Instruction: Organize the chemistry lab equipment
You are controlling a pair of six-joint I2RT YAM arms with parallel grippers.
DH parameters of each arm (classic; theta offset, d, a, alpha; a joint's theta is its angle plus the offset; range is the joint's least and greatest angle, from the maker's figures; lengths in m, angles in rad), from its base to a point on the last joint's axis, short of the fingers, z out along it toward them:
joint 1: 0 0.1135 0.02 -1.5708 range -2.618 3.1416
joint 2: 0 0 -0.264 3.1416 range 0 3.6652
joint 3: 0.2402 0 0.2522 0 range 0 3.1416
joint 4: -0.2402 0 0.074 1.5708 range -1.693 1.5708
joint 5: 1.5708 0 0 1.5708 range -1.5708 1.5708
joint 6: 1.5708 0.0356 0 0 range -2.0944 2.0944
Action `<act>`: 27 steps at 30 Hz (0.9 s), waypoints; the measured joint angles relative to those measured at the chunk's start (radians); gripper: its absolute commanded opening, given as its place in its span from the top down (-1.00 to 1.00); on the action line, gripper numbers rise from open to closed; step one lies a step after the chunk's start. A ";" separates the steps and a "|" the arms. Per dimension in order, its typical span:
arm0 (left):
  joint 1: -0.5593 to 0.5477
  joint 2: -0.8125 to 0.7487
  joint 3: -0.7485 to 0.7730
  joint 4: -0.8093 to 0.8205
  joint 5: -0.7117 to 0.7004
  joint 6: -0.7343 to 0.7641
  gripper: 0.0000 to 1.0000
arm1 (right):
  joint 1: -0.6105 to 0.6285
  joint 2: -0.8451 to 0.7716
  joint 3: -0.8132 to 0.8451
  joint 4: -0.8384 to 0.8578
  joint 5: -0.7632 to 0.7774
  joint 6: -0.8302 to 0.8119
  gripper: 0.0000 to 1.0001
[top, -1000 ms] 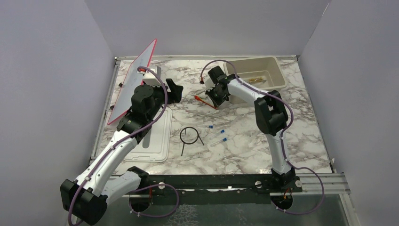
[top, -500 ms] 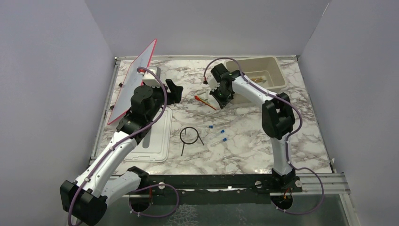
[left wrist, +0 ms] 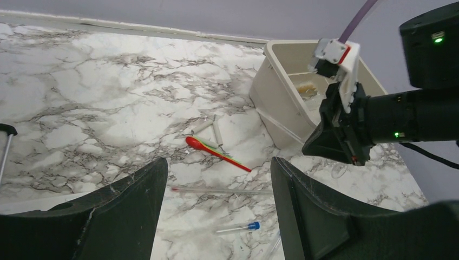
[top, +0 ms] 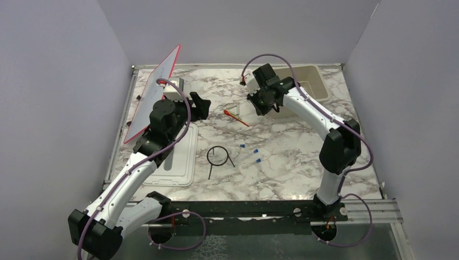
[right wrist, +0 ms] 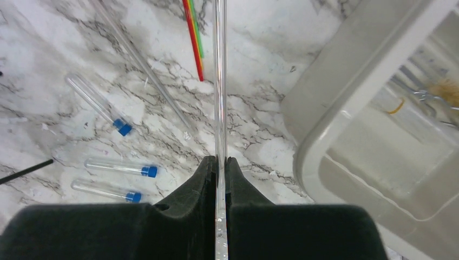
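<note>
My right gripper point(right wrist: 219, 160) is shut on a thin clear glass rod point(right wrist: 219, 81) that runs straight out past its fingertips. It hovers by the near-left corner of the beige tub point(top: 303, 81), as the top view shows for the right gripper point(top: 264, 102). An orange-red stick point(top: 236, 117) lies on the marble, with a second clear rod point(left wrist: 222, 190) beside it. Three blue-capped tubes point(right wrist: 122, 167) and a black wire ring point(top: 217, 156) lie nearer the arms. My left gripper point(left wrist: 216, 216) stands open and empty above the table, facing the stick point(left wrist: 216, 153).
A red-framed white board point(top: 157, 92) leans at the back left. The slotted lid point(top: 176, 160) lies flat under my left arm. Inside the tub point(right wrist: 346, 124) I see a brush-like piece point(right wrist: 444, 92) and some wire items.
My right arm has mainly risen, staying near the orange-red stick and the tub's corner, carrying the glass rod. The left arm has hardly moved.
</note>
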 measured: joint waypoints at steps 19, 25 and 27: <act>0.000 0.006 0.000 0.001 0.019 -0.006 -0.45 | -0.288 -0.138 -0.066 0.464 0.137 0.618 0.89; 0.000 0.024 0.000 0.006 0.027 -0.006 -0.45 | -0.388 -0.181 -0.263 0.566 0.247 1.056 0.91; 0.000 0.029 -0.001 0.007 0.029 -0.006 -0.45 | -0.395 -0.169 -0.306 0.571 0.280 1.188 0.95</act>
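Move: The right hand already holds the clear glass tube; the beige bin it is bound for has its middle about 11 cm ahead and 14 cm to the right, some 7 cm lower. On the table about 13 cm below, the red spoon lies 3 cm ahead and 7 cm left, the long glass rod 4 cm back and 7 cm left. From the left hand the bin is roughly 16 cm ahead, 33 cm right and 22 cm lower. Up, then forward and increasingly to the right, the right hand arcs over the bin's side wall with the glass tube still pinched, covering about 16 cm rightward and 12 cm forward. It climbs some 10 cm, then sinks about 6 cm towards the bin's inside, the wrist swinging round clockwise by about 80 degrees and tilting as it goes; the fingers stay shut. ##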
